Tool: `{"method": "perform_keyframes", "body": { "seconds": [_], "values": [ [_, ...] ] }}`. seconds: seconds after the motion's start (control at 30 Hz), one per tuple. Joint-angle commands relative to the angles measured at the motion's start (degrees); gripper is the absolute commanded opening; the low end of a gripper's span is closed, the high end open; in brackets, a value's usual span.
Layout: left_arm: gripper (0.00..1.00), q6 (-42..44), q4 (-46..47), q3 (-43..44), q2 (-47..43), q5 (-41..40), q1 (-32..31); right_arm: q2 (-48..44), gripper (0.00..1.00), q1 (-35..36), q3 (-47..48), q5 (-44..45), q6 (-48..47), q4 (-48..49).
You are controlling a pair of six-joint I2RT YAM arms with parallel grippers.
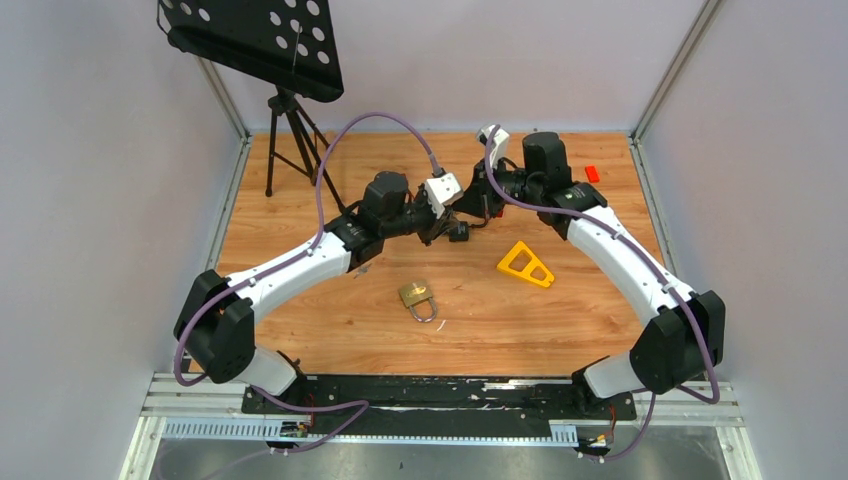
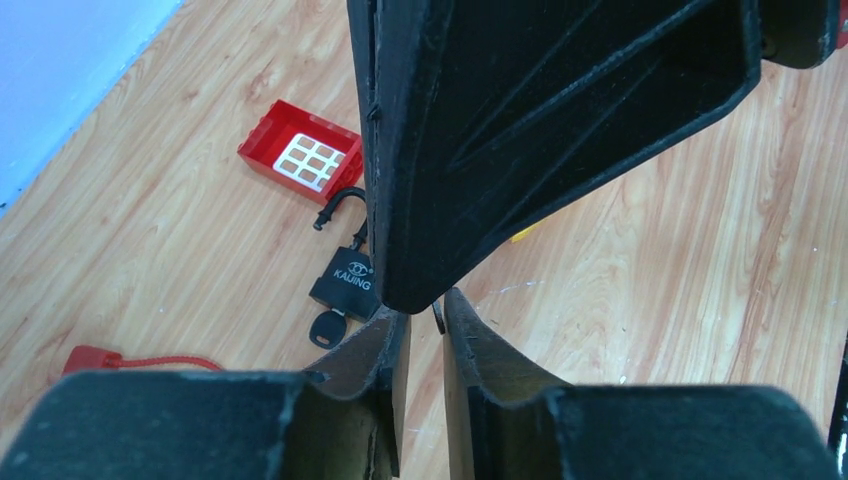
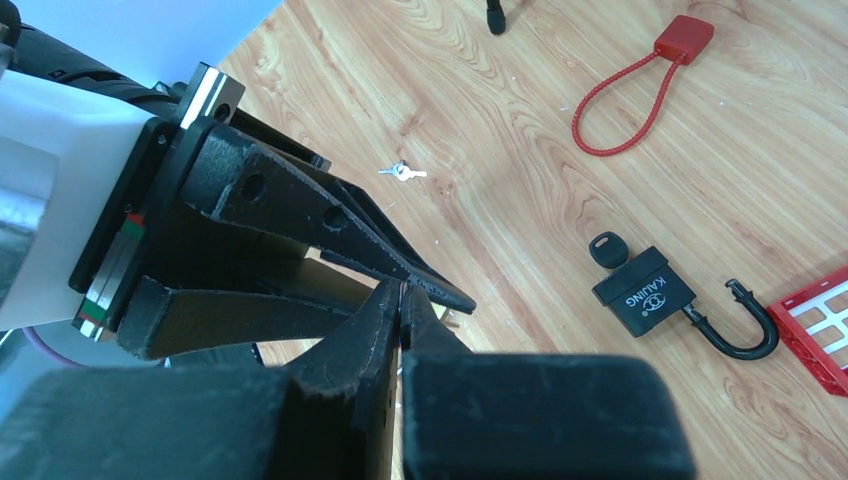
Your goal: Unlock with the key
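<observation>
A black padlock (image 3: 645, 292) lies on the wooden table, its shackle swung open and a black-headed key (image 3: 603, 250) in its keyhole; the left wrist view shows the padlock (image 2: 345, 280) and key (image 2: 325, 327) too. A brass padlock (image 1: 418, 298) lies nearer the arms. A small silver key pair (image 3: 403, 172) rests on the wood. Both grippers meet tip to tip above the table. My right gripper (image 3: 402, 290) is shut, and whether it pinches anything is unclear. My left gripper (image 2: 428, 305) has a narrow gap, with a small dark piece at its tips.
A red box (image 2: 300, 155) sits just beyond the black padlock. A red cable seal (image 3: 640, 85) lies nearby. A yellow triangular frame (image 1: 525, 263) is at centre right. A black tripod stand (image 1: 285, 140) occupies the far left corner. Walls close three sides.
</observation>
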Motion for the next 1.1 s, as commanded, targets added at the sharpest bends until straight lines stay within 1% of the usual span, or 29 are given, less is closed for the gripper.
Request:
{"method": "perform_keyframes", "body": {
  "seconds": [0.0,0.03,0.23,0.4,0.67,1.07],
  "values": [
    [0.22,-0.43,2.65,2.42,0.17,-0.19,-0.36,-1.43,0.0,-0.63,-0.52,-1.3,1.84,3.29],
    [0.2,-0.35,2.72,2.43,0.27,-0.19,-0.36,-1.6,0.0,-0.75,-0.75,-1.23,1.79,3.47],
    [0.0,0.28,1.77,2.56,0.12,-0.22,-0.4,-2.68,0.0,-2.21,-2.29,-1.19,2.18,4.18],
    [0.0,1.33,0.45,1.69,-0.93,0.69,-0.36,-3.79,0.0,-4.01,-3.9,-1.19,2.06,4.88],
    [0.0,2.86,-5.15,2.6,-1.26,5.26,-0.36,-5.05,0.0,-6.51,-6.66,-0.94,0.31,5.55],
    [0.0,3.53,-7.92,3.06,-2.27,9.53,-0.39,-7.23,0.0,-10.21,-9.74,-0.92,0.08,7.07]
  ]
}}
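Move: The silver key, hanging on its ring from the right hand's shut fingertips, lies practically between the left hand's half-closed pads, about 1 cm to their right. From the right hand it is some 3 cm down, 1 cm back and 2 cm left. The black padlock lies on the table about 3 cm ahead of the left hand, 2 cm right and 20 cm down; the brass padlock lies about 12 cm back and 7 cm left of that hand. The left fingers shut on the key, then both hands draw back, the right pulling about 3 cm rightward. ##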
